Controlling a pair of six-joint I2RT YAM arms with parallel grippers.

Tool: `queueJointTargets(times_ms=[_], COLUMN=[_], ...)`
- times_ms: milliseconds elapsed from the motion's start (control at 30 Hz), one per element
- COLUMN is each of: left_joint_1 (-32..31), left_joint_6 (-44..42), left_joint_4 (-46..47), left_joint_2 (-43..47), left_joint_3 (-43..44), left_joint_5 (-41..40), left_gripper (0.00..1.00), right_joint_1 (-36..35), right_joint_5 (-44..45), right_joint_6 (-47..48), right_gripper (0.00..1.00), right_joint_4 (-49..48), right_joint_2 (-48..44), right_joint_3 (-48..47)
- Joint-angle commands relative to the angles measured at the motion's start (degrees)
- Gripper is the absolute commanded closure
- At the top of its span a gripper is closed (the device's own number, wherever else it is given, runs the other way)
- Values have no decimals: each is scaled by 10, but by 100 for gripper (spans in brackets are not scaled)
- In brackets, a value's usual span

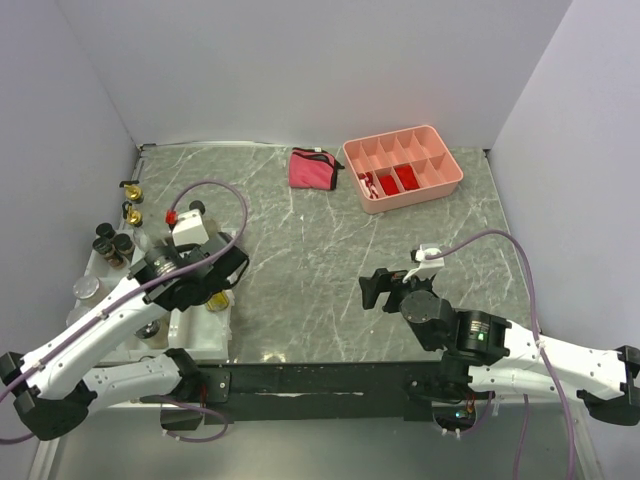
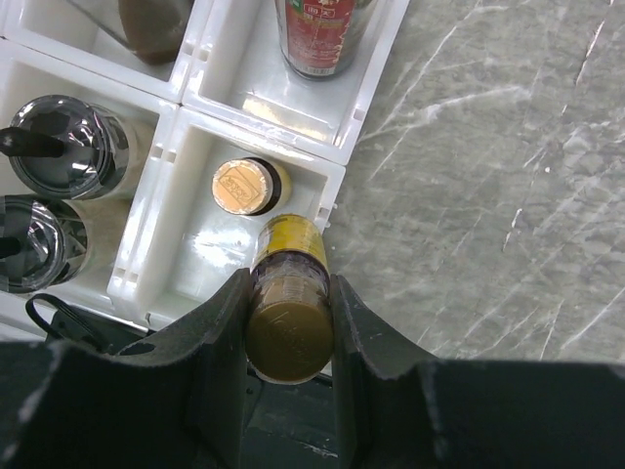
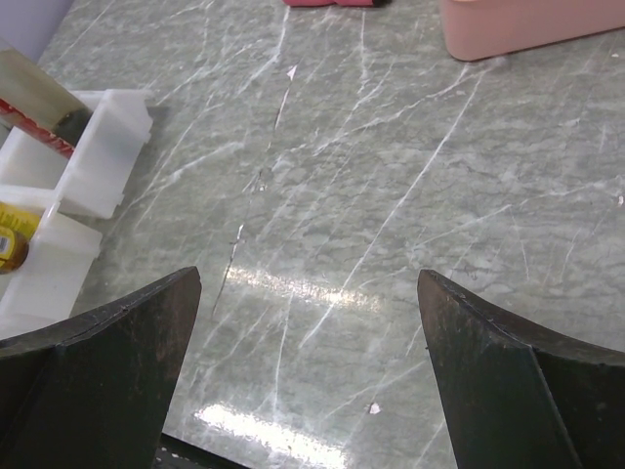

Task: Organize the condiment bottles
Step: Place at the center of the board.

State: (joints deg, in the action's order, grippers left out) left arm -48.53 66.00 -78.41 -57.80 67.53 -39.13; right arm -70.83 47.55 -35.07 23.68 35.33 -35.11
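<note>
My left gripper point(image 2: 289, 337) is shut on a small yellow bottle point(image 2: 288, 293) with a gold cap, held at its neck. Its lower end hangs over the right side of a compartment in the white organizer point(image 2: 161, 210). In that compartment stands another small yellow bottle point(image 2: 244, 186). A red-labelled bottle point(image 2: 317, 34) fills the compartment behind, and two shiny-lidded jars point(image 2: 68, 147) sit to the left. From above, my left gripper point(image 1: 215, 295) hovers at the organizer's right side. My right gripper point(image 1: 375, 290) stands open and empty above bare table.
Gold-topped bottles point(image 1: 132, 202) and black-lidded jars point(image 1: 113, 240) stand at the far left by the wall. A pink compartment tray point(image 1: 445, 185) with red items and a pink pouch point(image 1: 313, 168) lie at the back. The organizer's edge point(image 3: 98, 166) lies left of my right gripper point(image 3: 308, 322).
</note>
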Motion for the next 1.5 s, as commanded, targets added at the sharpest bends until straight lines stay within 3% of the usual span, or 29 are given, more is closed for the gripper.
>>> queueJointTargets(times_ms=[0, 233, 467, 1367, 1467], left_joint_1=[9, 28, 31, 38, 38], left_joint_6=[-27, -40, -26, 142, 152], left_joint_4=[-2, -2, -2, 1, 4], left_joint_2=[30, 48, 11, 22, 22], left_joint_3=[12, -14, -19, -109, -117], left_joint_5=[1, 4, -4, -41, -43], left_gripper=[99, 99, 99, 99, 94], right_joint_1=[4, 4, 4, 9, 9], right_joint_5=[18, 23, 35, 33, 33], right_joint_6=[-2, -4, 13, 30, 28], right_gripper=[0, 0, 0, 0, 0], right_joint_4=[-9, 0, -6, -10, -8], right_joint_2=[0, -1, -9, -28, -26], right_joint_3=[4, 4, -3, 0, 1])
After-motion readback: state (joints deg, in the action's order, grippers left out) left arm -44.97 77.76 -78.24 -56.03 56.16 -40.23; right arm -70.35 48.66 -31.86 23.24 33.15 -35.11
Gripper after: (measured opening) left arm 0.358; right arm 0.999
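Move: The left hand holds the yellow-labelled bottle; its aim, the free floor of the tray's near right compartment, lies about 4 cm left, level fore-and-aft, 15 cm below. From this hand, the standing yellow bottle is some 5 cm ahead, 4 cm left, the red-labelled bottle 15 cm ahead, 3 cm left, and the nearest black-lidded jar 15 cm left, level. The free floor is roughly 36 cm left of the right hand, level with it. The left hand lowers its gripped bottle about 5 cm into the compartment, drifting 3 cm left, turning slightly counter-clockwise. ##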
